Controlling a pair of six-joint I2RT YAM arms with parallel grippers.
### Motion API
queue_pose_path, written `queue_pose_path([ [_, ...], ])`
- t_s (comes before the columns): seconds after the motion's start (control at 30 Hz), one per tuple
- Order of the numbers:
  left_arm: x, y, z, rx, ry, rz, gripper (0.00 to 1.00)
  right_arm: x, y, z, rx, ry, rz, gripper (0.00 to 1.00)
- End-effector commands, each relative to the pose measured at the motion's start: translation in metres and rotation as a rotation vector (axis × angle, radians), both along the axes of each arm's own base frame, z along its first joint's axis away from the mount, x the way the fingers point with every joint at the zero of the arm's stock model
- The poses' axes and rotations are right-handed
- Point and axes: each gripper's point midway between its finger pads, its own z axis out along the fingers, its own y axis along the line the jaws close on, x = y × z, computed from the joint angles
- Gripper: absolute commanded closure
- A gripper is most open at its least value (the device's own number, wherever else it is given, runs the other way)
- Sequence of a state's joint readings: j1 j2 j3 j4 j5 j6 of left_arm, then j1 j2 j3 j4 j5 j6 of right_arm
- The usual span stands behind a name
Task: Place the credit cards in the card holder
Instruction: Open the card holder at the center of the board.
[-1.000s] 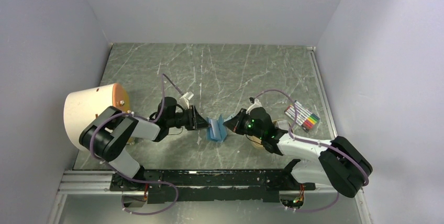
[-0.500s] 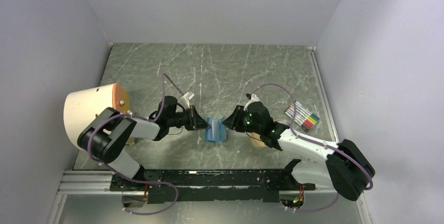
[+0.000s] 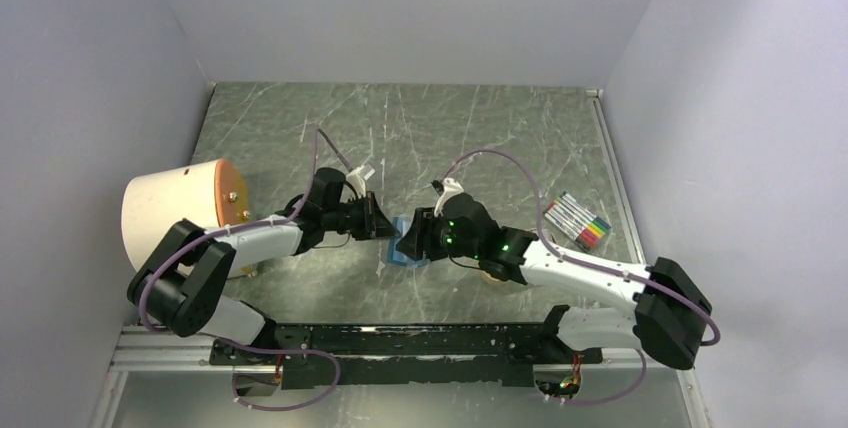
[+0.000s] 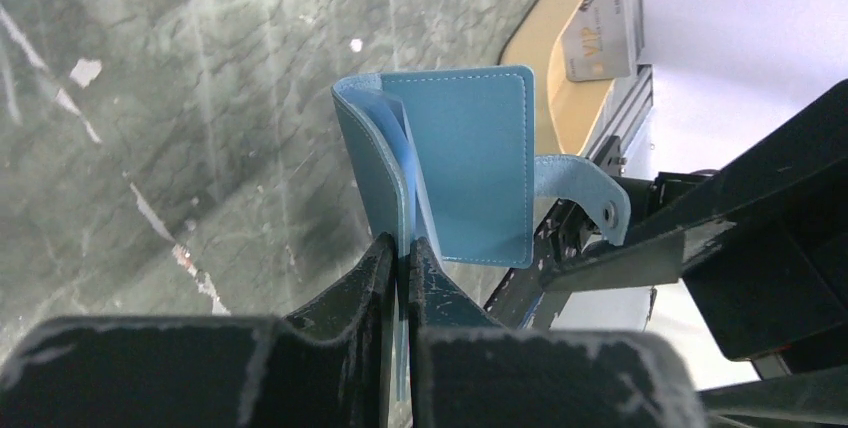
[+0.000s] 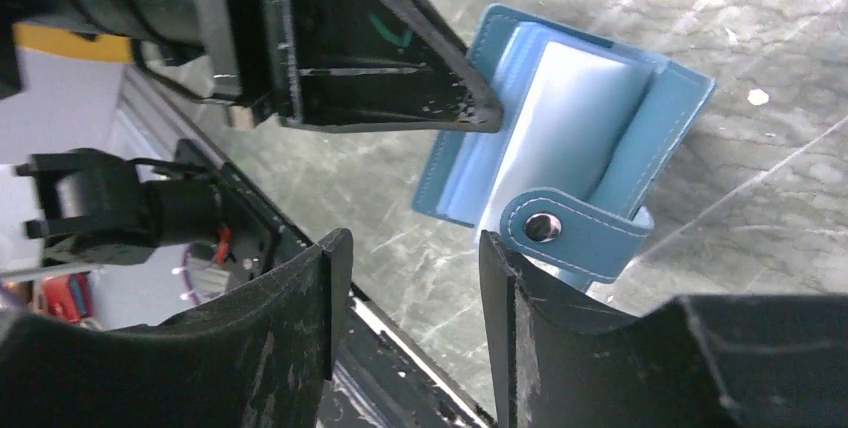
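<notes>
The teal-blue card holder [image 3: 401, 258] is held half open above the table between both arms. My left gripper [image 4: 402, 246] is shut on the edge of one of its flaps [image 4: 375, 163]. The other flap [image 4: 470, 158] and the snap tab [image 4: 585, 193] hang free. My right gripper [image 5: 410, 258] is open right beside the tab [image 5: 560, 233], with nothing between its fingers. The holder's pale inside [image 5: 565, 98] faces the right wrist camera. Credit cards [image 4: 600, 23] lie in the tan tray [image 4: 545, 58] behind the holder; in the top view my right arm hides them.
A pack of coloured markers [image 3: 578, 221] lies at the right. A large cream cylinder [image 3: 175, 213] lies at the left beside my left arm. The tan tray [image 3: 492, 271] peeks out under my right forearm. The black base rail [image 3: 400, 343] runs along the near edge.
My right gripper has opened, let go of the card holder and moved left over it. My left gripper has shut on the holder's flap and risen slightly.
</notes>
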State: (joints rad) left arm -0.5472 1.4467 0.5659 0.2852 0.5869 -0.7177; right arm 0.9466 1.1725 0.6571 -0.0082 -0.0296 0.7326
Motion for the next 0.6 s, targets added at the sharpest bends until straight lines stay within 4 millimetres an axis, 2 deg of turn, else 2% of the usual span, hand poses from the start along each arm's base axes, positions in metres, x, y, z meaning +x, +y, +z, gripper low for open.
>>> queue_pose_path([
  [0.0,-0.001,0.001,-0.004,0.056,0.024,0.008,0.91,0.007,0.003,-0.012,-0.048,-0.021,-0.007,0.47],
  [0.17,0.000,0.000,-0.002,0.048,0.032,0.006,0.91,0.010,0.004,-0.015,-0.082,-0.056,-0.027,0.45],
  [0.4,0.000,-0.003,0.000,0.031,0.038,0.004,0.91,0.011,0.009,-0.051,-0.162,-0.035,-0.010,0.44],
  [0.57,-0.001,-0.002,-0.001,0.040,0.040,-0.003,0.91,0.020,0.000,-0.074,-0.267,-0.037,-0.066,0.46],
])
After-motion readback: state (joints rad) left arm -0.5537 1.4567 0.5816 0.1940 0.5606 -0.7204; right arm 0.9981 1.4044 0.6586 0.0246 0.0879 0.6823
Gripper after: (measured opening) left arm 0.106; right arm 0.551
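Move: The card holder's free right cover stands half open about 4 cm ahead of the right hand, 1 cm to its right and some 9 cm below; its snap strap is roughly 3 cm ahead, 4 cm right, 8 cm below. The white card pockets lie some 3 cm ahead, 2 cm left, 9 cm below. From the left hand, pinching the holder's left part, that cover is level ahead, about 4 cm right and 4 cm below. A finger of the right hand comes in against the inner face of the free cover as that hand sinks almost straight down, roughly 7 to 8 cm, fingers still half open and tipping more steeply down by some 15 degrees. The left hand keeps its pinch on the holder's left part, settling about 1 cm lower. ##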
